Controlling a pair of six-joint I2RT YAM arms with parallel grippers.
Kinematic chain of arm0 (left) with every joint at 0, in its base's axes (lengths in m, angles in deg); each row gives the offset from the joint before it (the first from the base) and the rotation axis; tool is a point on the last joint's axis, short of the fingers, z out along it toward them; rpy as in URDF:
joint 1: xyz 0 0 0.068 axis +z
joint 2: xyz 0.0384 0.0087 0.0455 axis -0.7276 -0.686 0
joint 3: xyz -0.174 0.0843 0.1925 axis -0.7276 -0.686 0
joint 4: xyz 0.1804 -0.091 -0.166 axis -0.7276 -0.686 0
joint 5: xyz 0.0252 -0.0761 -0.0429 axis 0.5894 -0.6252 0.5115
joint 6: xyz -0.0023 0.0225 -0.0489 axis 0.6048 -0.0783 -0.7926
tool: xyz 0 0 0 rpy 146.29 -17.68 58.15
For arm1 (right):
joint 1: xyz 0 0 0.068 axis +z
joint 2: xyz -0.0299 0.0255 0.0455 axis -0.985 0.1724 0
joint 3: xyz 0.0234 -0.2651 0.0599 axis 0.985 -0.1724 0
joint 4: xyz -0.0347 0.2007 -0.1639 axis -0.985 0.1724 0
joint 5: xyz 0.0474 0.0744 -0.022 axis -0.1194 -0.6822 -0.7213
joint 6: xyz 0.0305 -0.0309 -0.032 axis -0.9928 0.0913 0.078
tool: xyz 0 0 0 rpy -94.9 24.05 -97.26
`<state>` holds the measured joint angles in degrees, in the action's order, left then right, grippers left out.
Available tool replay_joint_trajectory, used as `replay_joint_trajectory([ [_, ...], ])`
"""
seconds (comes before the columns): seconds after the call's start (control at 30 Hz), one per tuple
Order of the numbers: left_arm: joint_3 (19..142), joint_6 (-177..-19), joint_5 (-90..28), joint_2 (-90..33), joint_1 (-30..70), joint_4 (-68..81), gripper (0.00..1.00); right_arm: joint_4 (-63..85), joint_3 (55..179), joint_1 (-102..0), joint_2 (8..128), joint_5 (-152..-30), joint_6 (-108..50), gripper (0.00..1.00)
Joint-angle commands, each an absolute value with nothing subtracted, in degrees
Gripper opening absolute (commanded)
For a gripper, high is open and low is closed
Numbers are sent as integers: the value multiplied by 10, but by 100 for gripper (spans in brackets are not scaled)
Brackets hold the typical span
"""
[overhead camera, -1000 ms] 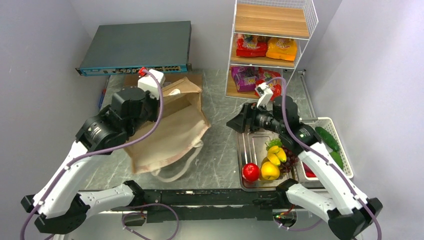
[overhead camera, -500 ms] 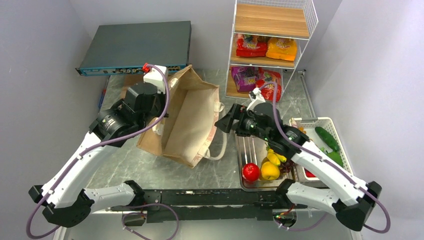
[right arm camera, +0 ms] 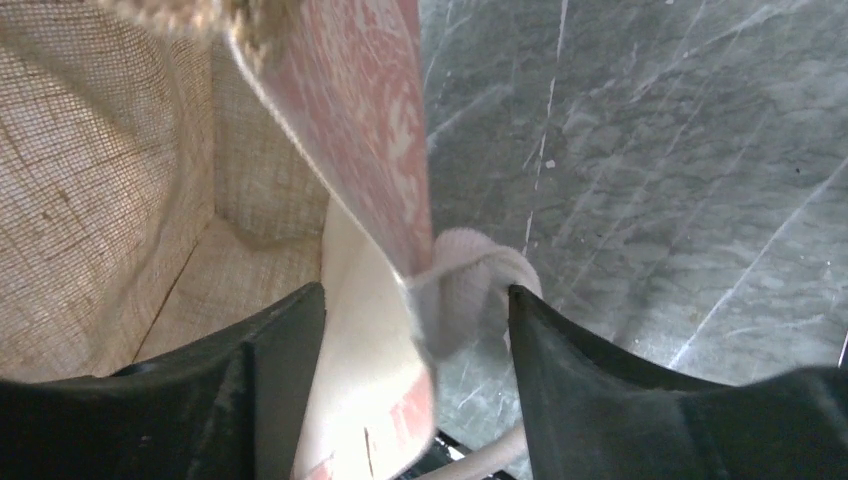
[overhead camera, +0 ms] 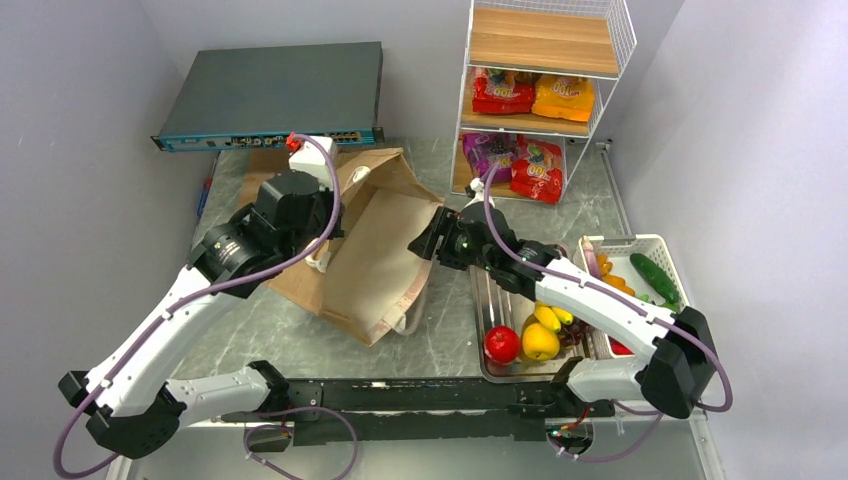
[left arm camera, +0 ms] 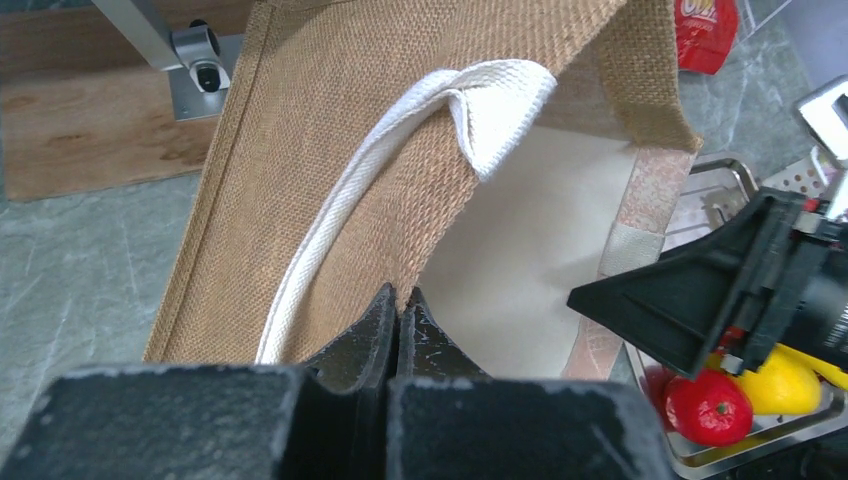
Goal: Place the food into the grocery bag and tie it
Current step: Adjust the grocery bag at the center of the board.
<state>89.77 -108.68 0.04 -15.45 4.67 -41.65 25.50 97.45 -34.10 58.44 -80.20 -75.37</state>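
Note:
The brown grocery bag (overhead camera: 375, 245) stands tilted in the middle of the table with its mouth wide. My left gripper (overhead camera: 322, 242) is shut on its left rim; the left wrist view shows the jaws (left arm camera: 400, 305) pinching the woven edge beside the white handle (left arm camera: 480, 110). My right gripper (overhead camera: 428, 240) is open and straddles the bag's right rim (right arm camera: 385, 170), one finger inside and one outside against the white handle (right arm camera: 470, 280). Food lies apart: a red apple (overhead camera: 502, 343) and yellow fruit (overhead camera: 540, 340) in the steel tray (overhead camera: 485, 300), a cucumber (overhead camera: 655, 278) in the white basket, and snack packets (overhead camera: 505, 92) on the shelf.
A wire shelf (overhead camera: 465, 110) stands at the back right and a grey network switch (overhead camera: 270, 95) at the back left. A wooden board (left arm camera: 90, 130) lies behind the bag. The white basket (overhead camera: 690, 310) sits at the table's right edge beside the tray.
The left gripper has moved slightly down, still holding the bag with an open mouth. The right gripper has moved left from over the tray onto the bag's right rim.

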Motion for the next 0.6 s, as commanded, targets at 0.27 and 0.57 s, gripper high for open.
replay_joint_trajectory([
  [0.27, 872, -1103, -29, -103, 48, -356, 0, 243, 1014, -337, 589, -762, -669, 0],
  [0.57, 855, -1047, -2, -93, 51, -371, 8, 436, 1184, -364, 617, -838, -510, 0],
])
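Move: The grocery bag's right rim, with the handle root on it, already runs between the right hand's open fingers, about 1 cm ahead, 1 cm to the left and 1 cm below. The slack handle hangs outside the rim, some 10 cm nearer the robot and 6 cm lower; the tomato is about 19 cm right, 20 cm back and 12 cm below. From the left hand, which is shut on the left rim, that right rim lies roughly 15 cm right, 2 cm back and 5 cm lower. The right fingers shut on the bag's right rim and pinch it at the handle root, after easing about 1 cm forward, left and down. The hand then lifts some 4.5 cm, drifting 1 to 2 cm to the right and turning about 15 degrees, fingertips tipping up. The left hand keeps its pinch on the left rim and draws back about 1.5 cm. ##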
